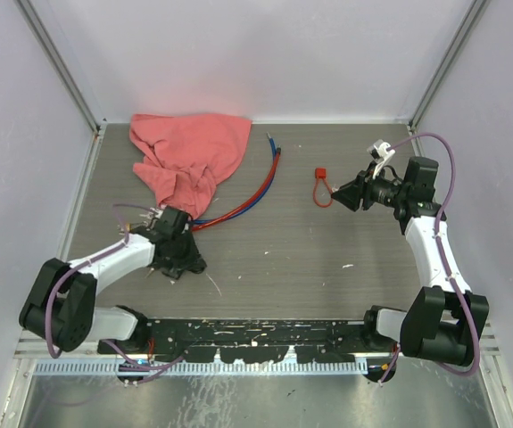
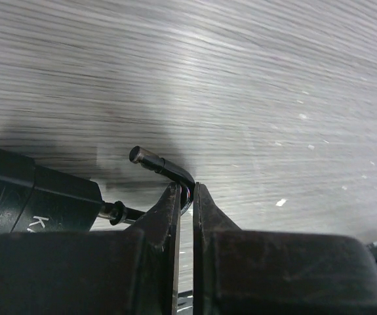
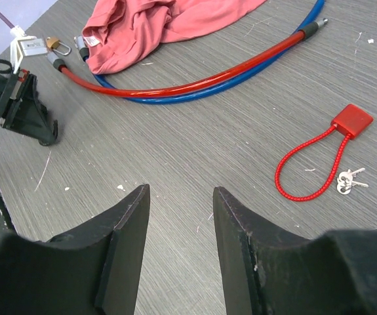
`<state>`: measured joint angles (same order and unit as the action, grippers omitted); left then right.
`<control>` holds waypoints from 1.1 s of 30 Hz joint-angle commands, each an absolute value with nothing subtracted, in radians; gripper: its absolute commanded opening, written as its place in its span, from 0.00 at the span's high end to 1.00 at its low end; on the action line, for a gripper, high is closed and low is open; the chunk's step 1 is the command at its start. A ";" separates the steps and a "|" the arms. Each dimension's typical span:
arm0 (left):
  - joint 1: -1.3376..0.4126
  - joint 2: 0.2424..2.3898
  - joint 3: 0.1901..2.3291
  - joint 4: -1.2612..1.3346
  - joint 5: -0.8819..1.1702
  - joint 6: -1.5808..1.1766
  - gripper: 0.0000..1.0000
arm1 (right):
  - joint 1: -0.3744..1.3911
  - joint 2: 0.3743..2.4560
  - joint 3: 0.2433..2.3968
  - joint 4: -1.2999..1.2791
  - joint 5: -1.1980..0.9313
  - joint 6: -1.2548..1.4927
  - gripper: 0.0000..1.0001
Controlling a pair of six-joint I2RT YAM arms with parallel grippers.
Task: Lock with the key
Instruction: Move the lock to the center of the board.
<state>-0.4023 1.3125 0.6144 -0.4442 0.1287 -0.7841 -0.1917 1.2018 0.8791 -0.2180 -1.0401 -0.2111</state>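
Observation:
A red cable lock [image 3: 309, 167] lies on the table with a small bunch of silver keys [image 3: 349, 180] beside its red body [image 1: 321, 174]. My right gripper [image 3: 178, 190] hovers open just to the right of it with nothing between its fingers [image 1: 343, 194]. My left gripper [image 2: 187, 187] is down at the table [image 1: 189, 260], shut on the bent black rod [image 2: 165, 167] of a black lock body [image 2: 24, 193]. A short metal shaft [image 2: 113, 212] sticks out of that body towards the fingers.
A pink cloth [image 1: 189, 156] lies at the back left. A red cable [image 3: 195, 82] and a blue cable [image 1: 260, 192] run past its front edge. A brass padlock sits near the cloth. Walls enclose the table on three sides.

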 commanded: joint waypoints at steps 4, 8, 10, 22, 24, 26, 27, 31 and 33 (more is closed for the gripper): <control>-0.637 1.427 0.706 -0.204 0.189 -0.985 1.00 | -0.191 1.208 0.925 -0.204 -1.062 -0.215 0.51; -0.760 1.556 0.815 -0.130 0.195 -1.027 0.99 | -0.190 1.208 0.926 -0.204 -1.061 -0.216 0.51; -0.806 1.625 0.889 -0.104 0.204 -1.034 0.99 | -0.190 1.208 0.925 -0.204 -1.059 -0.216 0.51; -0.888 1.759 1.114 0.008 0.316 -0.921 0.67 | -0.190 1.213 0.932 -0.222 -1.042 -0.238 0.51; -0.887 1.722 1.102 0.006 0.294 -0.881 0.64 | -0.191 1.214 0.932 -0.224 -1.042 -0.239 0.51; -0.887 1.667 1.081 0.008 0.268 -0.841 0.63 | -0.190 1.215 0.933 -0.224 -1.043 -0.239 0.51; -0.887 1.642 1.070 0.008 0.254 -0.819 0.63 | -0.190 1.216 0.932 -0.224 -1.044 -0.239 0.51; -0.887 1.529 1.002 0.020 0.183 -0.705 0.63 | -0.190 1.219 0.932 -0.222 -1.053 -0.239 0.51; -0.887 1.469 0.958 0.033 0.146 -0.645 0.64 | -0.190 1.222 0.932 -0.222 -1.057 -0.239 0.51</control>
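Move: Low at the front left, the left hand already pinches the black lock's shackle, its body some 5 cm to the left and 1 cm back. The free spot in the middle of the board that it is taken to lies about 22 cm right, level with the hand. The red hose's middle is roughly 12 cm ahead and 9 cm right; the red cable lock 19 cm ahead, 32 cm right. From the right hand that spot is about 10 cm back, 15 cm left and 20 cm below. Sweeping right fast and low, the left hand drags the black lock by its shackle towards the middle of the board, turning some 30 degrees clockwise on the way. Over roughly the last few of about 25 cm it opens partway and lets go of the shackle, then rises about 10 cm clear, fingers tilting out forward and right. ##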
